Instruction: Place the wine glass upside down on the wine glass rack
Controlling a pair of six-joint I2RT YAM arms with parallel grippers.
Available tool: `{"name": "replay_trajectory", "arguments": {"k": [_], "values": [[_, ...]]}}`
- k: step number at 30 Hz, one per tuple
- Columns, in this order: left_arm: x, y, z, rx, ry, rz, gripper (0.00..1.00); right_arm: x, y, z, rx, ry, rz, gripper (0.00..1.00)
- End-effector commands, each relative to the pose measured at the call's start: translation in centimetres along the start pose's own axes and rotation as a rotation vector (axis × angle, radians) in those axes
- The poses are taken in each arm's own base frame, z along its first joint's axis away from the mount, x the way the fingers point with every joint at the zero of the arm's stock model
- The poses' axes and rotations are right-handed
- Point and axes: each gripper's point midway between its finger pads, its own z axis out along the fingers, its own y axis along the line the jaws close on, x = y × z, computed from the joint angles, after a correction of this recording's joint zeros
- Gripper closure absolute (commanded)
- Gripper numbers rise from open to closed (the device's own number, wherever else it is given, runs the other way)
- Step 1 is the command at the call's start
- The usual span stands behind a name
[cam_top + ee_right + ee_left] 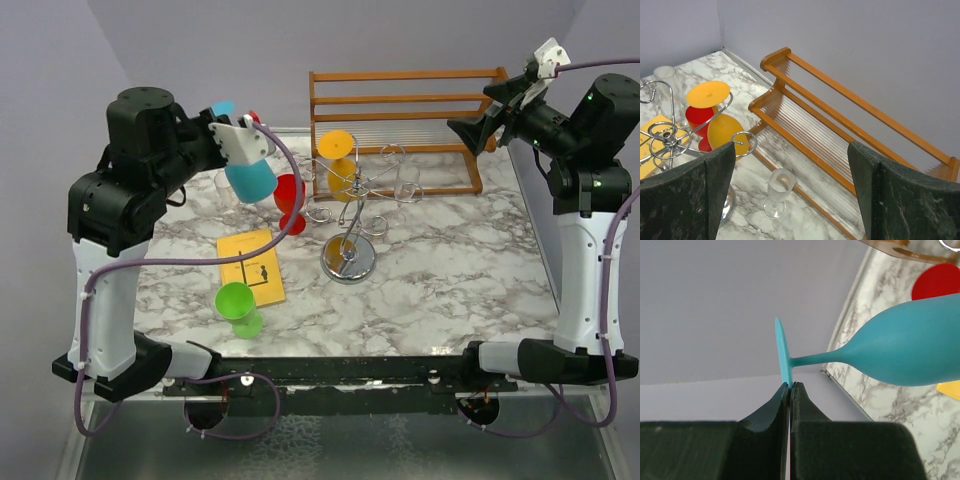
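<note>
My left gripper (790, 385) is shut on the rim of the round foot of a blue wine glass (910, 347). In the top view the gripper (226, 122) holds that glass (250, 178) in the air over the table's back left, foot up and bowl down, left of the wine glass rack (348, 258). The rack is a silver wire stand with curled arms and a shiny round base. An orange glass (340, 165) hangs upside down on it. My right gripper (474, 130) is open and empty, raised at the back right; in its own view the jaws (791, 150) stand wide above the wooden shelf.
A red glass (290, 195) stands between the blue glass and the rack. A green glass (238, 305) stands beside a yellow card (252, 265) at the front left. A clear flute (777, 192) stands before the brown wooden slatted shelf (400, 110) at the back.
</note>
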Motion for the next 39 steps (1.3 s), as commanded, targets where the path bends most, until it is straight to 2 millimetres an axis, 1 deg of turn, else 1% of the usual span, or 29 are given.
{"name": "replay_trajectory", "arguments": {"k": [1,6,10,12,17,21,24,31,36,39], "values": [[0.4,-4.6,1.4,0.224,-0.035,0.172,1.0,-0.5,0.2,-0.7,0.026,-0.009,-0.031,0.07],[-0.2,-8.3,2.1,0.384,-0.118,0.282,1.0,0.0,0.4,-0.7,0.02,-0.003,-0.028,0.07],[-1.3,-10.6,2.6,0.463,-0.193,0.299,1.0,0.3,0.4,-0.7,0.016,0.0,-0.025,0.07],[-2.0,-11.5,2.8,0.492,-0.231,0.301,1.0,0.4,0.4,-0.6,0.013,0.001,-0.023,0.07],[-3.7,-12.1,3.5,0.508,-0.29,0.342,1.0,0.7,0.5,-0.5,0.009,0.003,-0.015,0.07],[-5.5,-12.6,4.1,0.516,-0.323,0.402,1.0,0.8,0.5,-0.6,0.012,0.006,-0.017,0.06],[-6.7,-13.3,4.7,0.531,-0.348,0.446,1.0,0.8,0.5,-0.6,0.017,0.007,-0.021,0.06],[-8.7,-14.0,6.8,0.519,-0.357,0.538,1.0,1.0,0.4,-0.7,0.022,0.012,-0.026,0.06],[-10.2,-14.8,7.9,0.527,-0.39,0.56,1.0,1.1,0.4,-0.8,0.026,0.016,-0.028,0.06],[-10.6,-14.6,8.9,0.502,-0.375,0.551,1.0,1.0,0.5,-0.8,0.021,0.012,-0.028,0.06]]}}
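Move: The left hand holds the blue wine glass by its foot, bowl hanging down. The free hooks on the rack's left side lie about 15 cm to its right, 2 cm back and 15 cm lower. The yellow glass already hanging there is some 19 cm right, 5 cm ahead and 18 cm below; the red glass stands roughly 7 cm right, 9 cm ahead, 32 cm down. From the right hand those hooks are about 26 cm left, 2 cm back and 14 cm below. Down first and then sideways to the right, the left hand carries the blue glass in towards the rack's left side: it sinks about 10 cm early on, then sweeps to some 17 cm right, still settling slightly. On the way the wrist swings clockwise some 40 degrees and its left side rises, while the shut fingers keep their pinch on the foot. ##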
